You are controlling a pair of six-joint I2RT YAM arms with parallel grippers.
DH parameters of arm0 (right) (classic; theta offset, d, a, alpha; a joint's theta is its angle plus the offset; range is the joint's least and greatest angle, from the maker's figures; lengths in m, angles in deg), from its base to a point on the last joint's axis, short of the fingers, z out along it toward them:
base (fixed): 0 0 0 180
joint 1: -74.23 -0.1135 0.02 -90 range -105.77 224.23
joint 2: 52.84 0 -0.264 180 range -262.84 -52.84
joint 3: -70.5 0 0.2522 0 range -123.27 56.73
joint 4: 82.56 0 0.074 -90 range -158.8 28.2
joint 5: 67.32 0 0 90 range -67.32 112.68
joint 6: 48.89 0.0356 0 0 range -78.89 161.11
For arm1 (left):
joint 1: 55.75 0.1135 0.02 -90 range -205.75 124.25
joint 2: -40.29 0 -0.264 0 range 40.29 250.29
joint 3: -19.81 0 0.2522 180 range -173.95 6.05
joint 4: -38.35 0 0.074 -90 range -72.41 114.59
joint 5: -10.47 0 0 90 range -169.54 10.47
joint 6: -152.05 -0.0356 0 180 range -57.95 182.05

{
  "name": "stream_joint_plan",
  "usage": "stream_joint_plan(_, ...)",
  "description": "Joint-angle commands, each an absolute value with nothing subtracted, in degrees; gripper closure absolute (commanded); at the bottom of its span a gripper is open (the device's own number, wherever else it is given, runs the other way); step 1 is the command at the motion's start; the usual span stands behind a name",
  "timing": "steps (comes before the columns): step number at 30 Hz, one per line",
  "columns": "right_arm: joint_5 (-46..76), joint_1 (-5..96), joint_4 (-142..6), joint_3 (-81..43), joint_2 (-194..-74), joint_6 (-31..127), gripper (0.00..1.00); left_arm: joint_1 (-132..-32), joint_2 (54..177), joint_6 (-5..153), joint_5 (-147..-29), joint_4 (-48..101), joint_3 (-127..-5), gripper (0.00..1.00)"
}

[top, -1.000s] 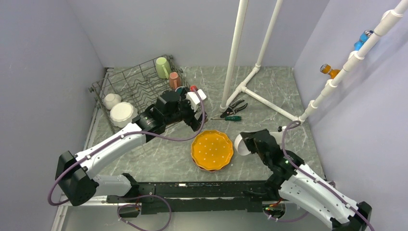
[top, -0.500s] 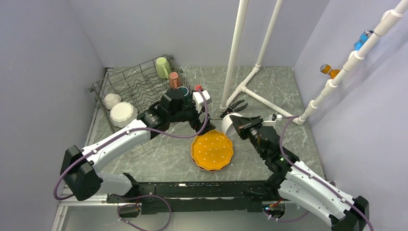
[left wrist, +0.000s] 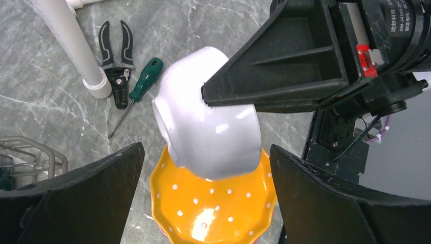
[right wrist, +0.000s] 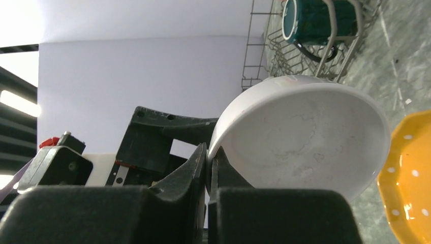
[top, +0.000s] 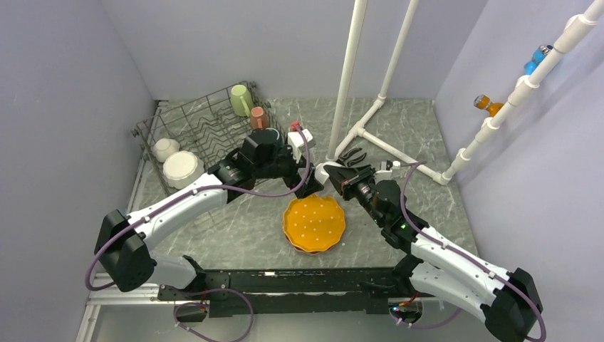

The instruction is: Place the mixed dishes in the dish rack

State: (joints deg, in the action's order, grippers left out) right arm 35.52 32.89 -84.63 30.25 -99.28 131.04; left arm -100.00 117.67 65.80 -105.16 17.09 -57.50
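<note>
My right gripper (right wrist: 208,152) is shut on the rim of a plain white bowl (right wrist: 305,137) and holds it tilted in the air. In the top view the bowl (top: 325,172) hangs just beyond the orange white-dotted plates (top: 314,222), with the right gripper (top: 340,178) to its right. My left gripper (left wrist: 206,152) is open, its fingers (left wrist: 91,188) wide on either side; the bowl (left wrist: 203,132) hangs just ahead of them, over the orange plate (left wrist: 213,203). The dish rack (top: 206,125) at the back left holds a pale green mug (top: 240,100), a pink mug (top: 258,117), a teal mug (right wrist: 315,20) and two white bowls (top: 182,169).
Black-handled pliers (left wrist: 116,56) and a green screwdriver (left wrist: 140,86) lie on the marble table beside the foot of a white pipe frame (top: 347,78). More pipes run along the right wall (top: 527,82). Grey walls close in the table on three sides.
The right arm has carried the white bowl from the right of the plates up and leftward to the left gripper. The left gripper has moved slightly right, still open.
</note>
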Motion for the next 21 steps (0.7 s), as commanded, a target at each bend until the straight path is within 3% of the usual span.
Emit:
stream_joint_plan(1,31.41,33.32,-94.69,30.21,-100.05,132.33,1.00,-100.10,118.62,66.92,-106.84,17.09,-60.94,0.01)
stream_joint_plan(7,29.84,33.42,-96.68,29.78,-101.89,133.08,1.00,-100.10,118.95,66.65,-106.07,16.86,-61.12,0.01)
stream_joint_plan(15,29.57,33.79,-96.74,30.25,-101.74,132.82,1.00,-100.08,118.71,65.37,-105.18,16.16,-61.26,0.29)
stream_joint_plan(21,29.68,34.31,-96.48,29.56,-101.67,132.33,1.00,-100.08,119.60,65.73,-105.67,15.89,-61.97,0.37)
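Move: The white bowl, its rim pinched in the right hand, has its middle about 4 cm to the right of the left hand's point, roughly 1 cm ahead and level with it. From the right hand the bowl's middle lies about 4 cm left, 2 cm ahead and 4 cm below. From the left hand, the orange plate is roughly 4 cm back, neither left nor right; the screwdriver is some 10 cm ahead and 8 cm right, both about 24 cm below. The right hand, still pinching the bowl's rim, eases about 1.5 cm left and 1 cm up with a slight counter-clockwise turn of some 5 degrees, feeding the bowl deeper between the left hand's wide-open fingers, then holds still. The left hand stays practically in place, pointing right and slightly down, and in the second half closes its fingers by under a third of their range until they settle against the bowl's forward and back sides, while the right keeps its pinch. ##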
